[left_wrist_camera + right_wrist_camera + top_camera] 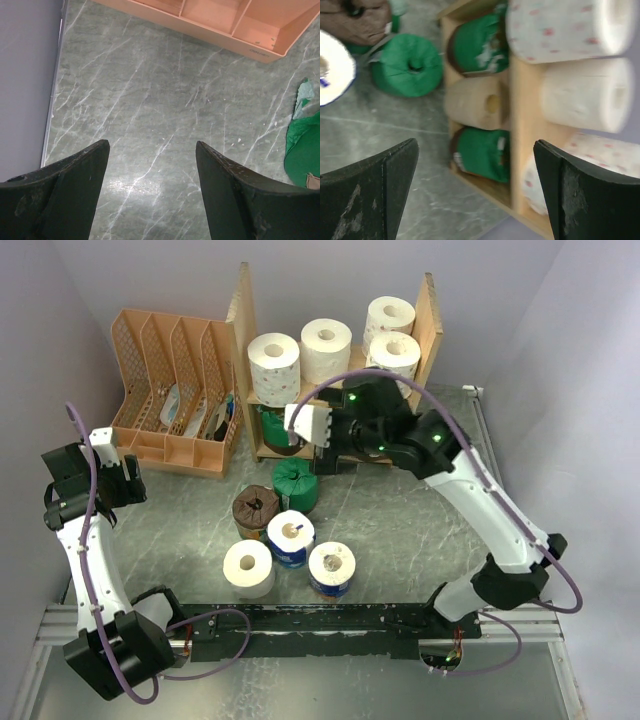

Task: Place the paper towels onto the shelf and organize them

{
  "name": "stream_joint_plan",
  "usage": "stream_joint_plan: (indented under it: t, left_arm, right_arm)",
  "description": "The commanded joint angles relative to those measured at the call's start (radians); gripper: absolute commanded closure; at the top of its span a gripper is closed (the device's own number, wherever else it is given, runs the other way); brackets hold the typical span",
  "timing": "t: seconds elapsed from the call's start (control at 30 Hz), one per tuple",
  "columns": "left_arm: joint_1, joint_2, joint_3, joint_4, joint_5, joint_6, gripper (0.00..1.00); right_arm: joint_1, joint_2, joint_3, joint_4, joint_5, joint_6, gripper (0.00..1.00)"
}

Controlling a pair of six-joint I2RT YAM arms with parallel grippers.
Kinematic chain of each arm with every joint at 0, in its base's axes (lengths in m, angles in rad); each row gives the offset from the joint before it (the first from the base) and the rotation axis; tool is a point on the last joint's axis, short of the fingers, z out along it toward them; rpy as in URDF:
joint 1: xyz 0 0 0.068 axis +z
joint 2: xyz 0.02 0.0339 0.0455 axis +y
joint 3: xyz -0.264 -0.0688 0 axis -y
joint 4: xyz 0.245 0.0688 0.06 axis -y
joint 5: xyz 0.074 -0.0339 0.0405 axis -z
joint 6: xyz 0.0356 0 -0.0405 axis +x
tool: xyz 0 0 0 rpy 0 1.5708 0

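The wooden shelf (433, 315) stands at the back with several white paper towels (326, 340) on its upper tier. In the right wrist view its lower tier (520, 125) holds a green roll (480, 42), a beige roll (475, 102) and another green roll (480, 152). My right gripper (322, 448) (476, 145) hovers open and empty just in front of that lower tier. On the table lie a green roll (295, 485), a brown roll (256, 510), two blue-wrapped rolls (291, 537) and a white roll (248, 567). My left gripper (125, 480) (152, 145) is open over bare table at the far left.
A peach slotted file organizer (175, 390) (210, 20) stands left of the shelf, close to my left gripper. The brown roll's green side shows at the right of the left wrist view. Grey walls close in both sides.
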Motion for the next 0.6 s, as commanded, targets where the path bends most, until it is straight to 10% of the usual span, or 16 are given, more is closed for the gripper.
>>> stream_joint_plan:
  t: [0.0, 0.3, 0.57]
  left_arm:
    - [-0.001, 0.008, -0.013, 0.039, -0.034, -0.011, 0.18]
    - [-0.001, 0.038, -0.012, 0.042, -0.081, -0.032, 0.20]
    - [0.000, 0.047, -0.015, 0.047, -0.100, -0.040, 0.19]
  right_arm:
    - [0.006, -0.031, -0.122, 0.056, -0.064, 0.128, 0.00]
    - [-0.011, -0.136, -0.392, 0.041, -0.321, 0.162, 0.00]
    - [-0.080, -0.247, -0.595, 0.271, -0.240, 0.364, 0.00]
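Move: The right gripper hangs empty, some 34 cm above the mid-height of the rolls on the table. The green roll is about 6 cm to its left and roughly 1 cm ahead; the blue-and-white roll lies 7 cm left and 12 cm back, the brown roll 15 cm left and 5 cm back, the front-right roll 18 cm back and 1 cm right. From the left gripper the green roll is about 31 cm right, 2 cm ahead and 13 cm down. Sink the open right gripper about 13 cm from shelf height towards the green roll on the table, nearly straight down at first, then also easing back some 6 cm, away from the shelf. Tip the fingers about 25 degrees further down on the way, keep them wide open, and stay above the rolls without touching any. ##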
